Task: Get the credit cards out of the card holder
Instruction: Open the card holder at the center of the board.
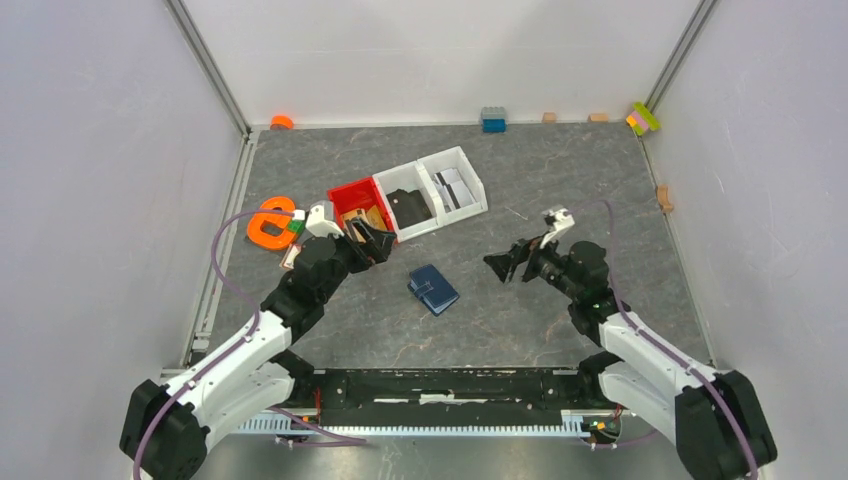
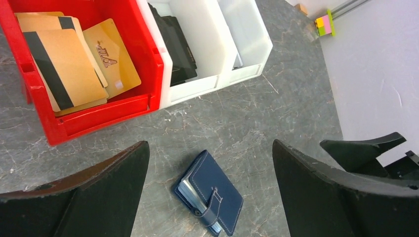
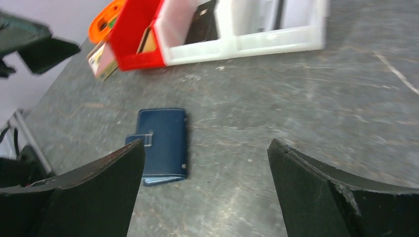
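Note:
The card holder [image 1: 433, 289], a closed navy-blue wallet with its strap tab fastened, lies flat on the grey table between the two arms. The left wrist view looks down on it [image 2: 210, 197], with silvery edges of the credit cards [image 2: 188, 190] showing at its open side. My left gripper [image 1: 378, 243] hangs open above and to the left of the holder, nothing between its fingers [image 2: 210, 143]. On the other side my right gripper [image 1: 503, 264] is open and empty too [image 3: 206, 143], with the holder [image 3: 163, 143] low to its left.
A red bin [image 1: 350, 188] holding brown cards [image 2: 64, 64] stands behind the holder. Two white bins [image 1: 455, 152] adjoin it, one with a black item [image 2: 180, 49]. An orange piece [image 1: 268, 224] lies far left. Small blocks [image 1: 493, 119] line the back wall.

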Robot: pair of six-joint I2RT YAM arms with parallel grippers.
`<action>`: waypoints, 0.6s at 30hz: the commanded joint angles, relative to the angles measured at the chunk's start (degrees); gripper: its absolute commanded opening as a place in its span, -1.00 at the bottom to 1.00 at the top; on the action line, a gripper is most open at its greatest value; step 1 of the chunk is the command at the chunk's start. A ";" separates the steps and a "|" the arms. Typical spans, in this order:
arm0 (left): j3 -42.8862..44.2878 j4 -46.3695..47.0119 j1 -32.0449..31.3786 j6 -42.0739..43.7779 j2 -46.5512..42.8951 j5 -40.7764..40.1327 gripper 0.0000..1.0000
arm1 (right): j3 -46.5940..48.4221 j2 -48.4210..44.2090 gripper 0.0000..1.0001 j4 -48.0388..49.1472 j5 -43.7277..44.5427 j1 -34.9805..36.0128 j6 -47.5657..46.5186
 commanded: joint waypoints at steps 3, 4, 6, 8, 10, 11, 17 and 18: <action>0.59 3.27 -0.09 1.41 -0.64 1.00 0.99 | 8.33 5.78 0.86 -1.75 1.23 11.43 -10.28; 0.52 3.27 -0.11 1.41 -0.76 0.81 1.00 | 9.25 6.58 0.85 -2.41 1.76 13.13 -11.44; 0.43 3.23 -0.09 1.47 -1.06 0.31 1.00 | 11.49 8.57 0.96 -5.49 4.52 17.01 -14.99; 0.34 2.72 -0.15 1.42 -1.40 -0.82 0.99 | 14.03 10.60 0.96 -8.66 8.99 21.51 -18.55; 0.26 1.97 -0.09 0.87 -1.71 -2.70 0.99 | 16.47 13.14 0.96 -11.37 14.27 26.07 -21.41; 0.16 1.37 -0.09 0.19 -1.83 -3.89 0.99 | 17.91 14.85 0.96 -12.74 17.19 28.42 -22.71; -0.70 -2.14 -0.05 -5.23 -3.04 -13.55 1.00 | 26.36 26.24 0.96 -19.41 30.74 38.93 -28.53; -0.80 -2.41 -0.09 -5.54 -3.31 -14.11 0.99 | 27.50 27.99 0.96 -20.42 32.20 40.24 -29.05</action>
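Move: From the right gripper, the closed card holder lies about 15 cm to the left, some 5 cm back and roughly 12 cm below. The white boxes' middle is about 16 cm left and 18 cm ahead of that gripper, and the red box's is some 32 cm left and 15 cm ahead. From the left gripper, the holder is about 11 cm to the right, 8 cm back and 15 cm down. Sweep the open right gripper about 14 cm left and some 5 cm back until it is over the card holder, keeping nearly level at first and sinking a couple of centimetres late on. Turn the wrist nearly 40 degrees on the way, swinging the fingers counter-clockwise and tipping them down. Ease the open left gripper about 2 cm left at the end. Touch nothing yet. ##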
